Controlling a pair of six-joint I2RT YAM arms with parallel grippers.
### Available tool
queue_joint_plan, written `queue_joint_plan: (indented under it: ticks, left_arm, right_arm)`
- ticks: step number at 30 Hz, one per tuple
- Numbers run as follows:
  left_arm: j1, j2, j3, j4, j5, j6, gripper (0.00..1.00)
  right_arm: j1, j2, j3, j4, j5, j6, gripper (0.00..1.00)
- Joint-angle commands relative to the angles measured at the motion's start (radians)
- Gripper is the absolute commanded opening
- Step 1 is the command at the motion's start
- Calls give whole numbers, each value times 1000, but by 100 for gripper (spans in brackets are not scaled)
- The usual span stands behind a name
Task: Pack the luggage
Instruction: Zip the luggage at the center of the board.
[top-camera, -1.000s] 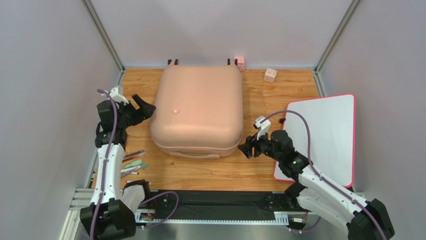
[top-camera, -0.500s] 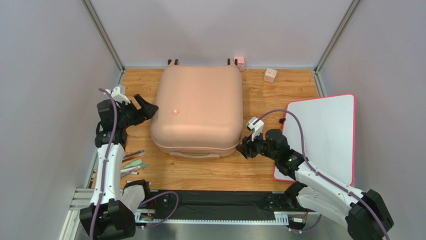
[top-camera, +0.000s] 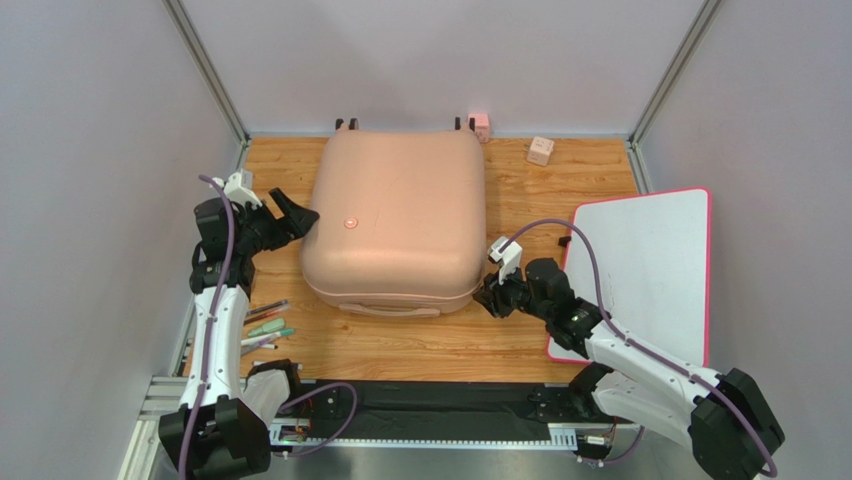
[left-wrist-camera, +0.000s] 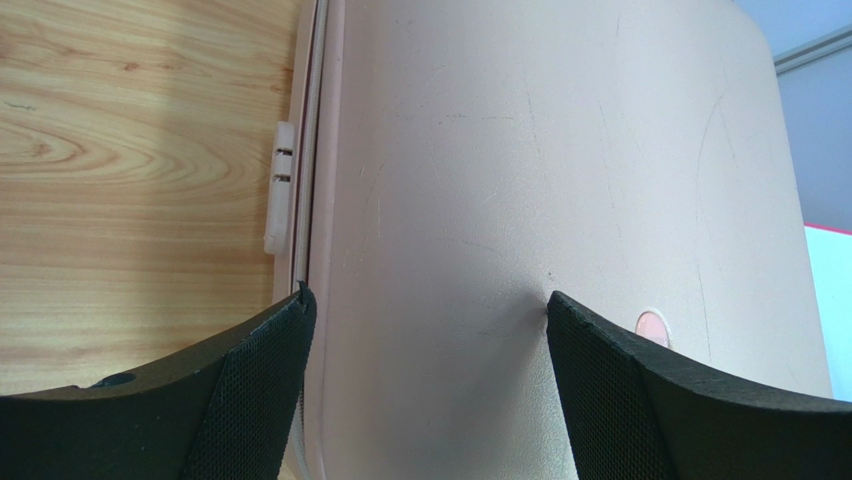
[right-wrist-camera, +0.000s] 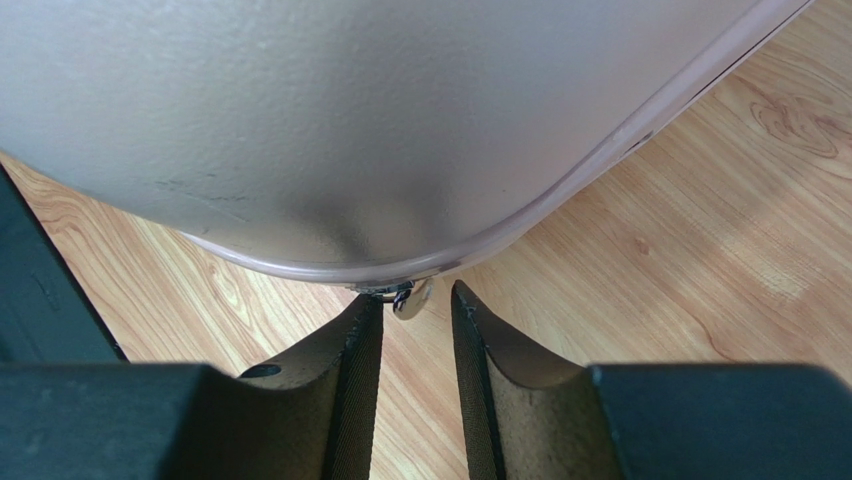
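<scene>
The luggage (top-camera: 395, 215) is a pale pink hard-shell suitcase lying closed and flat on the wooden table, with its round emblem (top-camera: 349, 223) facing up. My left gripper (top-camera: 300, 215) is open at its left edge. In the left wrist view the jaws (left-wrist-camera: 425, 305) straddle the shell (left-wrist-camera: 540, 180) just above the seam, with the emblem (left-wrist-camera: 652, 325) beside the right finger. My right gripper (top-camera: 487, 297) is at the front right corner. In the right wrist view its jaws (right-wrist-camera: 415, 295) stand narrowly apart, with a small metal zipper pull (right-wrist-camera: 412, 297) between the tips, under the shell (right-wrist-camera: 350, 120).
A flat white board with a pink rim (top-camera: 645, 270) lies to the right, under the right arm. Several pens (top-camera: 265, 325) lie at the front left beside the left arm. A wooden cube (top-camera: 540, 150) and a small pink block (top-camera: 481, 124) sit at the back edge.
My right gripper has moved only slightly at the suitcase's front right corner. My left gripper has edged slightly right onto the shell's left edge.
</scene>
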Motion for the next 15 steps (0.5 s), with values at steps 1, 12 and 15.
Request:
queue_joint_plan:
  ticks: [1,12,15]
  left_arm:
    - [-11,6,17,-70,22,35,91]
    - [-11,9,12,-73,7,33,91]
    - [-13,17,9,-79,-19,33,91]
  right_arm:
    - [2,15,29,95,32,-32,32]
    - [17,-34,17,125,66,-30,0]
    - [43,-66,-2,117,88,-30,0]
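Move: The zipper pull at the luggage's near right corner hangs almost between the right hand's fingertips, about 1 cm ahead, 1 cm left and 1 cm below. From that hand, the luggage handle lies some 19 cm left and 2 cm back, and the luggage's middle about 17 cm left and 15 cm ahead, both roughly level with it. From the left hand the pull is about 35 cm right, 16 cm back and 13 cm below. Staying almost in place, with less than 0.5 cm of drift and no real turn of the wrist, the right hand closes its fingers from about a third open to shut at the luggage's near right corner. The tips, still pointing forward, left and down, come together on the zipper pull just under the rim and pinch it. ##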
